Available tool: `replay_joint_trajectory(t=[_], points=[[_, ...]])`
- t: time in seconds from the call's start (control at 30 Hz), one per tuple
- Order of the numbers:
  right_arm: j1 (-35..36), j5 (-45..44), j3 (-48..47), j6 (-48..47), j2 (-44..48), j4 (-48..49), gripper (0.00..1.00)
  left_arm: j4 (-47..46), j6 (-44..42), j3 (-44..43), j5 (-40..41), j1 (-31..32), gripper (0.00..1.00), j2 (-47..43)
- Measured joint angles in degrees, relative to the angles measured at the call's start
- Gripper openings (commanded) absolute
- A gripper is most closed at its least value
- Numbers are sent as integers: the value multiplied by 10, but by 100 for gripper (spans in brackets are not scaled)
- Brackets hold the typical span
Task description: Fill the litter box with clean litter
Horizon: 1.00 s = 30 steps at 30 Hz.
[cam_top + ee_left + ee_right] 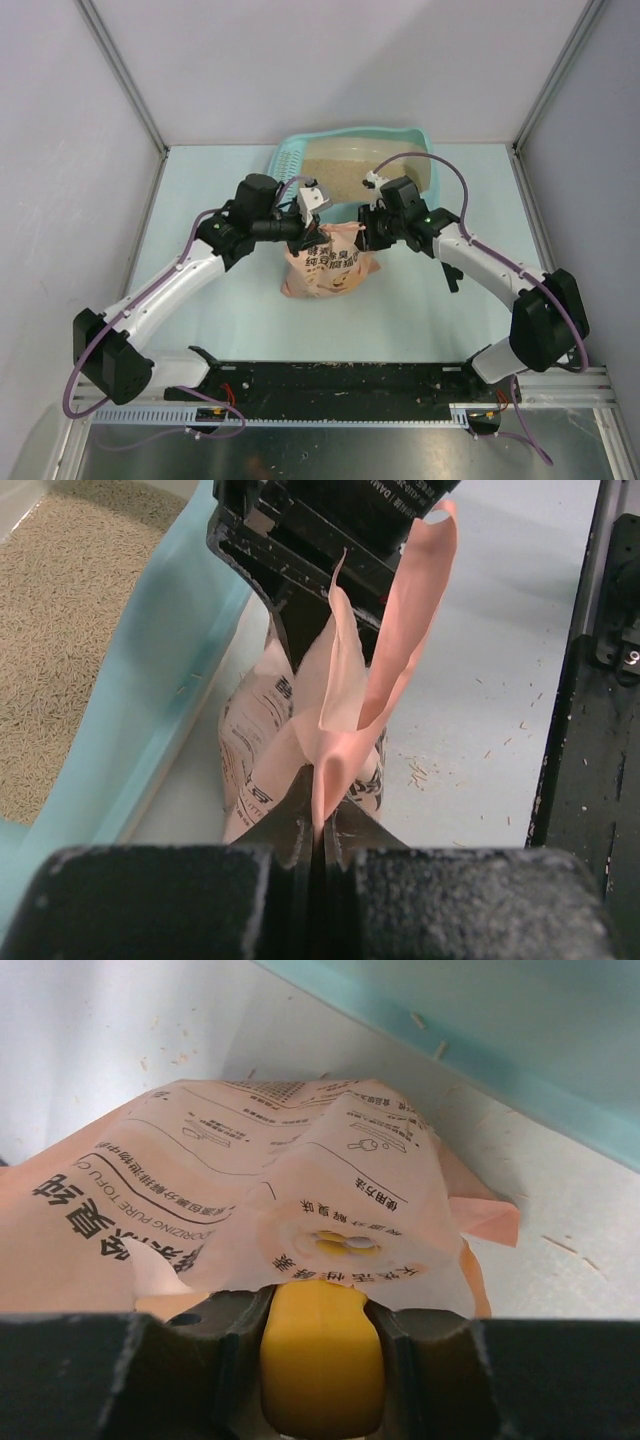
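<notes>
The light teal litter box (424,141) stands at the back of the table, its bed covered with beige clean litter (348,176). Just in front of it a pink bag (328,272) with printed text is held up between both arms. My left gripper (320,782) is shut on a thin flap (402,630) of the bag's top. In the left wrist view the box wall (150,700) and the litter (60,630) lie to the left. My right gripper (320,1298) is shut on a yellow object (320,1355) at the bag's (250,1180) upper end, with the box wall (520,1030) behind.
A black rail (330,382) runs along the near edge between the arm bases. Loose litter grains (430,770) are scattered on the pale table beside the bag. Grey enclosure walls stand left, right and behind the box.
</notes>
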<state>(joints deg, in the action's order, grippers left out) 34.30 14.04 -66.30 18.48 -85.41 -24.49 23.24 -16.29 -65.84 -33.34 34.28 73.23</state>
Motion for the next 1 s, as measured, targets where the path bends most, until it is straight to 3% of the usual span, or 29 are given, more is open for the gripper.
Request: replay_joint_trajectory(t=[0.37, 0.6, 1.0], points=[[-39, 219, 28, 68, -57, 97, 0, -2, -2, 9, 18, -2, 0, -2], [-108, 367, 34, 213, -85, 192, 0, -5, -7, 7, 34, -2, 0, 0], [-231, 489, 34, 303, -85, 252, 0, 48, -36, -37, 33, -1, 0, 3]])
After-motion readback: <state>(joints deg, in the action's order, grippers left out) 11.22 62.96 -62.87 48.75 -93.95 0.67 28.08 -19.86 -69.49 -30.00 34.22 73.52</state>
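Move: The litter bag's middle lies about 7 cm left of the right hand, 4 cm back and 8 cm below; that hand holds the yellow scoop, already in the bag's mouth. The litter box is centred some 18 cm ahead, 2 cm left and 10 cm below; the black clip lies about 20 cm right, 5 cm back and 15 cm down. From the left hand, pinching the bag's rim, the bag's middle is 3 cm right, 1 cm back and 15 cm below. Into the litter bag the scoop is first driven about 3 cm left with a slight pull back, then the right hand turns some 45 degrees, its fingers swinging from steeply down to nearly level and leftward, as it rises about 6 cm and draws right and forward towards the litter box. Its grip on the handle stays shut while the left hand keeps pinching the bag's rim almost in place. ##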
